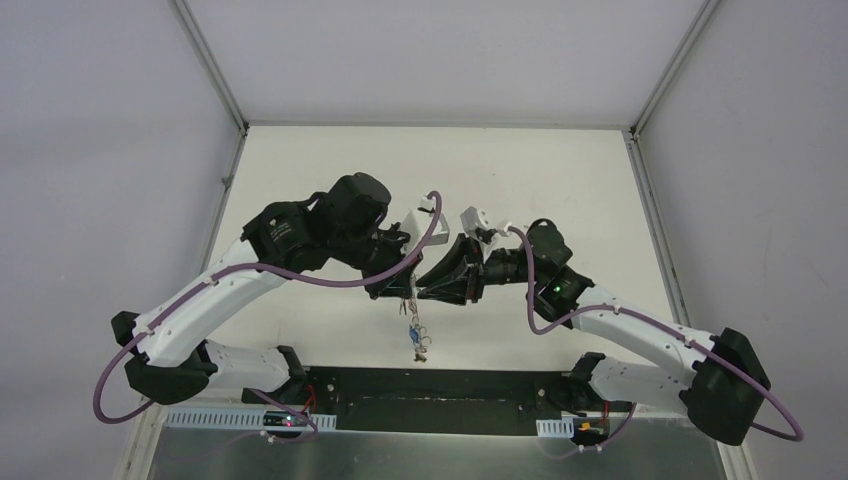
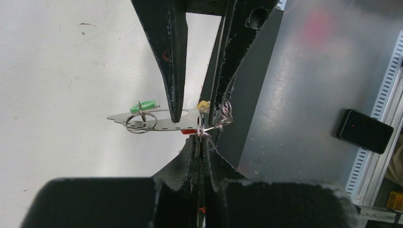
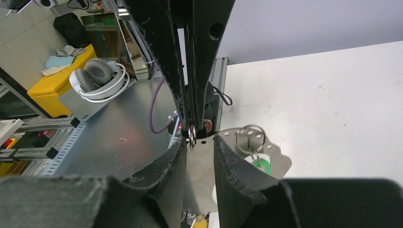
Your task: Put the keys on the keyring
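My left gripper is shut on small silvery split rings at the edge of a metal plate, held above the table; small split rings cluster at its tip. A bunch of keys dangles below where both grippers meet. A flat silvery perforated plate carries a small ring and a green-headed key. My right gripper faces the left gripper tip to tip. Its fingers stand open on either side of the plate, with a gap showing.
A black strip and a metal sheet run along the table's near edge, with a small black box on the sheet. White headphones lie beyond the table. White enclosure walls surround the table.
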`<state>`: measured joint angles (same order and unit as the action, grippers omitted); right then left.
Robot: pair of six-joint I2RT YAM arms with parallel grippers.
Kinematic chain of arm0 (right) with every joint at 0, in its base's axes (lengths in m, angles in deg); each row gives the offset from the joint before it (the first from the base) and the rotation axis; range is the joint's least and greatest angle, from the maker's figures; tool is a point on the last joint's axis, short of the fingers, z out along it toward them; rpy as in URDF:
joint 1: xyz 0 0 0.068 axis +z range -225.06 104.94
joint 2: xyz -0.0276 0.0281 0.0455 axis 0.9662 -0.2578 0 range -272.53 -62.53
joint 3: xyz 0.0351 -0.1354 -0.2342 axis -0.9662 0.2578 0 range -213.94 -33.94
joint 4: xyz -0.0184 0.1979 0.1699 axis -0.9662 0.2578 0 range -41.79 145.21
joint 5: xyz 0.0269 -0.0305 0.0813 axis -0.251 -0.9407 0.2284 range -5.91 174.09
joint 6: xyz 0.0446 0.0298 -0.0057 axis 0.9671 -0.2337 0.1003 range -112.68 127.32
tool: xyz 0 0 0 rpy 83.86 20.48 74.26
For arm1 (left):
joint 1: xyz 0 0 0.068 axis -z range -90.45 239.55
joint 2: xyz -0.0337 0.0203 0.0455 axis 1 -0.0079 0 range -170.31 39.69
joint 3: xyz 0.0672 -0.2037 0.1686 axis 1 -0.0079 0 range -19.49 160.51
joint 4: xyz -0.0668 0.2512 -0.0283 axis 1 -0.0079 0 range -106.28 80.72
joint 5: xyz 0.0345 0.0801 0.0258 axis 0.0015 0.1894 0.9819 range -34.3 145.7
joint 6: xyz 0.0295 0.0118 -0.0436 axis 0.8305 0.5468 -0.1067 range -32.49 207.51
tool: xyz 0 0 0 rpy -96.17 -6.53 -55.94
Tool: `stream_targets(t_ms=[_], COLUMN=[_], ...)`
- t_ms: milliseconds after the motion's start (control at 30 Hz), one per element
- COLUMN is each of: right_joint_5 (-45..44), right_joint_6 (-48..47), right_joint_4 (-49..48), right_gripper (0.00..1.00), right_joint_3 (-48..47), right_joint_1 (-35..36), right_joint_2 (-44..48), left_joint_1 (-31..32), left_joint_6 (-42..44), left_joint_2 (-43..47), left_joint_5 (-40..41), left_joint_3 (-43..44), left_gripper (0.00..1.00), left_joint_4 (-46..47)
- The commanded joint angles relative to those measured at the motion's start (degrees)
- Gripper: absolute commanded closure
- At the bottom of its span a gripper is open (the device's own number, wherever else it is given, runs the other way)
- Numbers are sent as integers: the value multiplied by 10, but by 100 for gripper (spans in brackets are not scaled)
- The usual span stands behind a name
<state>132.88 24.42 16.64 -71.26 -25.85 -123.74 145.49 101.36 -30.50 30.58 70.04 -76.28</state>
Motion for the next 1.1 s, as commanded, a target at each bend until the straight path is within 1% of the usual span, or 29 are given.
stream_targets(t_ms=[0,133,200,300,367,567,600,667,733,767,800,867,967,1067], right_joint_5=[0,10,14,15,18,26,24,17,9,6,5,4,3,3], right_joint_6=[15,27,27,27,25,22,21,16,9,6,3,1,2,1], right_joint_4=[-53,-70,-68,-66,-63,-60,-60,-58,-47,-43,-40,-38,-35,-33], right_gripper=[73,86,90,92,100,100,100,100,100,100,100,100,100,100], right_joint_3=[-37,-39,-37,-34,-35,-33,-33,-31,-30,-30,-29,-27,-25,-24], right_joint_1=[8,11,12,12,12,12,12,12,12,12,12,12,12,12], right_joint_2=[-14,-22,-23,-19,-17,-11,-9,-2,5,8,10,15,19,24], left_joint_1=[7,7,7,7,7,7,7,7,7,7,7,7,7,7], left_joint_6=[8,8,8,8,7,5,4,1,-1,-5,-10,-26,-40,-45], left_joint_2=[8,11,13,15,18,29,33,43,60,73,87,121,185,256], left_joint_5=[-16,-9,-5,-2,0,18,24,32,40,49,57,76,92,96], left_joint_3=[16,11,9,7,4,-7,-9,-15,-31,-42,-58,-96,-169,-255], left_gripper=[100,100,100,100,100,100,95,76,61,54,50,45,44,45], left_joint_4=[18,24,26,29,30,41,44,55,71,84,99,142,221,320])
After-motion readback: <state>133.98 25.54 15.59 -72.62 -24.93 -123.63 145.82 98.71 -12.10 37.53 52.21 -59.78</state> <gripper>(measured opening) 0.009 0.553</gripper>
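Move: Just off the right fingertips, about 1 cm to their left and 1 cm above, is the small wire ring that the left fingers still pinch; it sticks out about 1 cm right of and 1 cm below the left hand point. From the right hand, the green-tagged ring on the metal plate is roughly 4 cm ahead, 1 cm left and 1 cm lower; the blue-tagged keys hang some 5 cm back, 1 cm left and 7 cm below. Easing about 1 cm left and up, the right hand shuts its partly open fingers on the wire ring beside the left fingertips and keeps hold. Only then do the left fingers open about halfway, let go and back off some 2 cm to the left, tilting up towards level by about 15 degrees, as the right hand rises slightly. ##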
